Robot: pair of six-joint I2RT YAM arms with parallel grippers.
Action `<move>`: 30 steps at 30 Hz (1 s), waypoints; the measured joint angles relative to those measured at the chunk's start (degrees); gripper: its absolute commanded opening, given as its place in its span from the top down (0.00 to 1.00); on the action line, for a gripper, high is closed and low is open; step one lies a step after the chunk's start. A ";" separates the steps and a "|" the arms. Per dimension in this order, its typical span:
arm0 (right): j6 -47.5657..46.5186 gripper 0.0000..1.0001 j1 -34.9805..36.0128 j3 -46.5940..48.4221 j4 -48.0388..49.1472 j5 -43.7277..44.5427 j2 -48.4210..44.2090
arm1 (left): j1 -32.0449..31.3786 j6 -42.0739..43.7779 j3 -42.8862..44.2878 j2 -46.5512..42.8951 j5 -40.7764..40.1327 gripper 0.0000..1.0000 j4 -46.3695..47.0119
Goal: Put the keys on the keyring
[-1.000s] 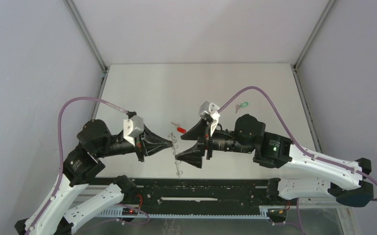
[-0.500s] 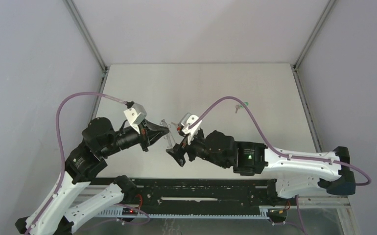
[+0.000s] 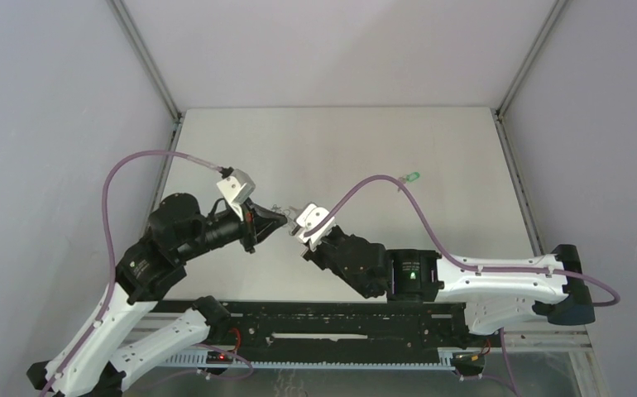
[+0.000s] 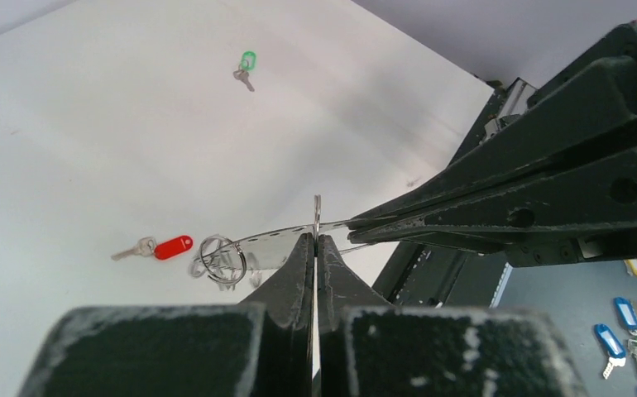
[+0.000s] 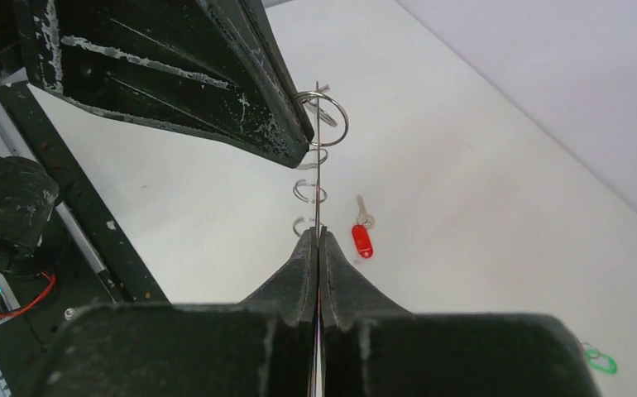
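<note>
The keyring (image 4: 275, 237) is a limp perforated strip with small metal rings (image 4: 219, 259), stretched above the table between both grippers. My left gripper (image 4: 316, 238) is shut on one ring of it, seen edge-on. Meeting it from the right, my right gripper (image 5: 317, 233) is shut on the strip, seen as a thin line (image 5: 318, 165). From above, the two tips, left (image 3: 285, 220) and right (image 3: 294, 229), nearly touch. The red-headed key (image 4: 173, 246) lies on the table below the keyring. The green-headed key (image 3: 412, 177) lies far back right, well apart from both grippers.
The white table (image 3: 340, 141) is walled on three sides by grey panels. A black rail (image 3: 340, 318) runs along the near edge by the arm bases. Purple cables (image 3: 381, 186) arch over both arms. The right wrist camera (image 3: 311, 222) covers the red key from above.
My right arm swung left and toward the left gripper, and its open jaws closed on the keyring strip. The left gripper stayed shut and carried the keyring a little further back.
</note>
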 measured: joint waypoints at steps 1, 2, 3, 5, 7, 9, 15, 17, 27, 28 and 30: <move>-0.57 1.00 0.11 0.00 -0.02 0.59 0.07 | 0.02 0.00 0.17 0.33 -0.28 1.00 -0.24; -0.81 1.00 0.13 0.00 -0.04 0.81 0.11 | 0.02 0.00 0.39 0.70 -0.52 1.00 -0.59; -1.09 1.00 0.13 0.00 -0.09 1.07 0.22 | 0.00 0.00 0.66 1.07 -0.81 1.00 -0.98; -1.79 1.00 0.13 0.00 -0.15 1.68 0.42 | 0.00 0.00 1.09 1.70 -1.20 1.00 -1.49; -2.36 1.00 0.13 0.00 -0.17 2.03 0.57 | -0.04 0.02 1.36 2.16 -1.31 1.00 -1.97; -2.97 1.00 0.13 0.00 -0.17 2.27 0.70 | -0.04 0.17 1.62 2.54 -1.57 1.00 -2.62; -4.24 1.00 0.13 0.00 -0.22 3.43 1.20 | -0.13 0.81 4.20 5.11 -2.60 1.00 -6.01; -4.39 1.00 0.13 0.00 -0.35 3.72 1.70 | -0.15 1.14 4.74 5.99 -2.75 1.00 -6.97; -4.52 1.00 0.11 0.07 -3.02 5.42 5.16 | -0.13 3.91 11.19 15.17 -3.02 1.00 -17.42; -4.52 1.00 0.09 0.07 -3.32 5.79 5.20 | -0.13 4.11 11.87 16.02 -3.02 1.00 -18.10; -4.55 1.00 0.09 0.07 -3.78 6.08 5.27 | -0.13 4.33 12.90 17.33 -3.02 1.00 -19.50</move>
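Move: My two hands already hold the keyring between them in mid-air. The red-tagged key lies on the table about 12 cm ahead of my left hand, 1 cm to its right and some 25 cm below. From my right hand it lies roughly 14 cm ahead, 4 cm to the left and 24 cm down. The green-tagged key lies about 28 cm to the right of the red one and 11 cm farther out. Keeping both grippers shut, the left on a small ring at the holed edge and the right on the plate, I lower the keyring towards the red-tagged key, slowly, then faster. Both hands sink 4 to 5 cm and ease a little forward. My left fingers tip some 25 degrees further down, while my right hand rolls roughly 10 degrees. ##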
